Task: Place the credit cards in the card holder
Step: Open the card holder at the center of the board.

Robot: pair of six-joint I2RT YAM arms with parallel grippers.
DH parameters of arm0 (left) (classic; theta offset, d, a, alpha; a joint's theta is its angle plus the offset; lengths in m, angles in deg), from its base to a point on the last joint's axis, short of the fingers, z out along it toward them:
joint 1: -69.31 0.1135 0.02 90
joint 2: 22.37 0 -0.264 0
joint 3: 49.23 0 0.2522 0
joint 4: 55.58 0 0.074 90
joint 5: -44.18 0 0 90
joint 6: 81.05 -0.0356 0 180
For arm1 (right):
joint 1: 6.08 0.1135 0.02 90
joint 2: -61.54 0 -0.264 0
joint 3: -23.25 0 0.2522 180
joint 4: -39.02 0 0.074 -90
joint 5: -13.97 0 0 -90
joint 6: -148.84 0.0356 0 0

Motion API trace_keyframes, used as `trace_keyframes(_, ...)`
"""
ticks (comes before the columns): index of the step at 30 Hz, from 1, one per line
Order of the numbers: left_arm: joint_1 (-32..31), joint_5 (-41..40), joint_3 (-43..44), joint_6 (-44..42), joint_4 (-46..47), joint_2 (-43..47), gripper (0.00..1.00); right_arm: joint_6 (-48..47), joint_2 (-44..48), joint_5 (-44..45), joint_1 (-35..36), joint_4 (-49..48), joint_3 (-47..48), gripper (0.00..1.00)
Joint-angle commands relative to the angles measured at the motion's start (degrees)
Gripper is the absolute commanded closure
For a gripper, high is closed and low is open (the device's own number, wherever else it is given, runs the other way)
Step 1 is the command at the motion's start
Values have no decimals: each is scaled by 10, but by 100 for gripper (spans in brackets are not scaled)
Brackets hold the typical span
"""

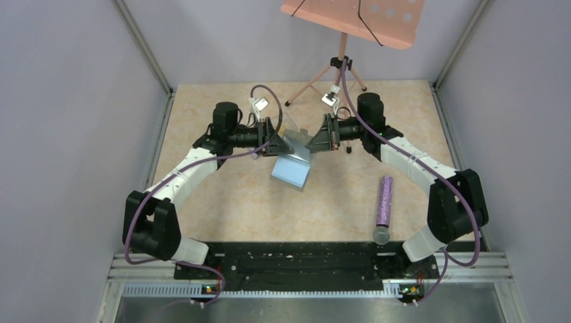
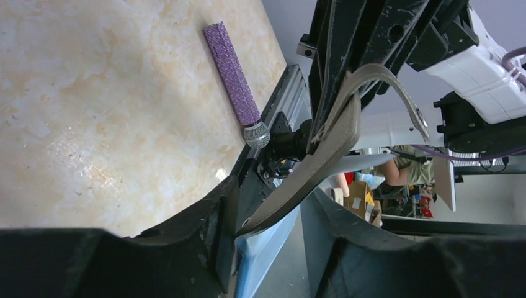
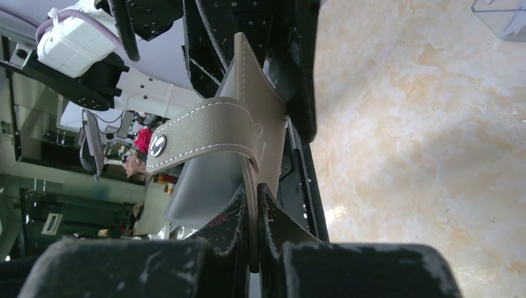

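Observation:
The grey card holder (image 1: 297, 144) hangs in the air over the middle of the table, between both grippers. My right gripper (image 1: 315, 142) is shut on one of its leather flaps (image 3: 260, 105); the snap strap (image 3: 205, 133) curls off to the left of the right gripper (image 3: 255, 192). The holder's pale blue plastic sleeves slope down from its spine. In the left wrist view these sleeves lie across the gap between the fingers of my left gripper (image 2: 273, 192), which close on their edges, with the holder's edge (image 2: 335, 136) just above them. The left gripper (image 1: 277, 147) comes in from the left.
A purple glittery microphone (image 1: 384, 200) lies at the front right, near the right arm's base. A clear plastic box (image 3: 499, 18) stands behind the grippers. A music stand's tripod (image 1: 337, 74) stands at the back. Grey walls close in both sides.

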Motion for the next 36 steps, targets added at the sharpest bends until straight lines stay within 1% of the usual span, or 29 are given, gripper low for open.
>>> trace_keyframes(1,3,34,-6,23,66,21,59,2,-13,2,-2,-22,2,100)
trace_keyframes(3,4,33,-7,24,66,21,67,4,-15,10,-2,-22,2,100)
trace_keyframes(7,4,20,-9,26,66,24,85,2,-16,27,-2,-11,1,100)
trace_keyframes(8,4,16,-10,27,66,24,90,-3,-14,31,-2,-6,0,96)
trace_keyframes(11,4,8,-7,24,57,26,99,-29,-3,59,-7,31,4,78)
trace_keyframes(12,5,3,-5,20,51,27,100,-42,4,73,-12,49,7,72)
trace_keyframes(14,7,-10,0,4,8,31,100,-66,18,104,-24,90,13,62)
trace_keyframes(17,7,-26,11,-26,-43,31,100,-93,36,129,-41,123,13,49)
trace_keyframes(20,7,-31,24,-54,-93,27,100,-116,46,134,-46,147,16,40)
trace_keyframes(22,6,-28,30,-67,-111,25,100,-126,48,128,-46,154,15,37)
trace_keyframes(30,2,3,32,-71,-117,21,100,-121,34,75,-38,125,10,29)
trace_keyframes(36,-4,12,37,-69,-117,12,100,-124,11,51,-3,125,22,27)
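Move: The card holder hangs open in the air between the hands, its middle about 3 cm back and 1 cm right of the left hand, some 1 cm lower, with an edge already between the half-open left fingers. The right hand still pinches it, its middle lying about 4 cm back and 5 cm left of that hand, 2 cm lower. The clear card box stands on the table some 10 cm ahead, 8 cm left and 20 cm below the left hand. Left fingers pinch the card holder; the right ones let go, easing some 4 cm down, right and forward. ##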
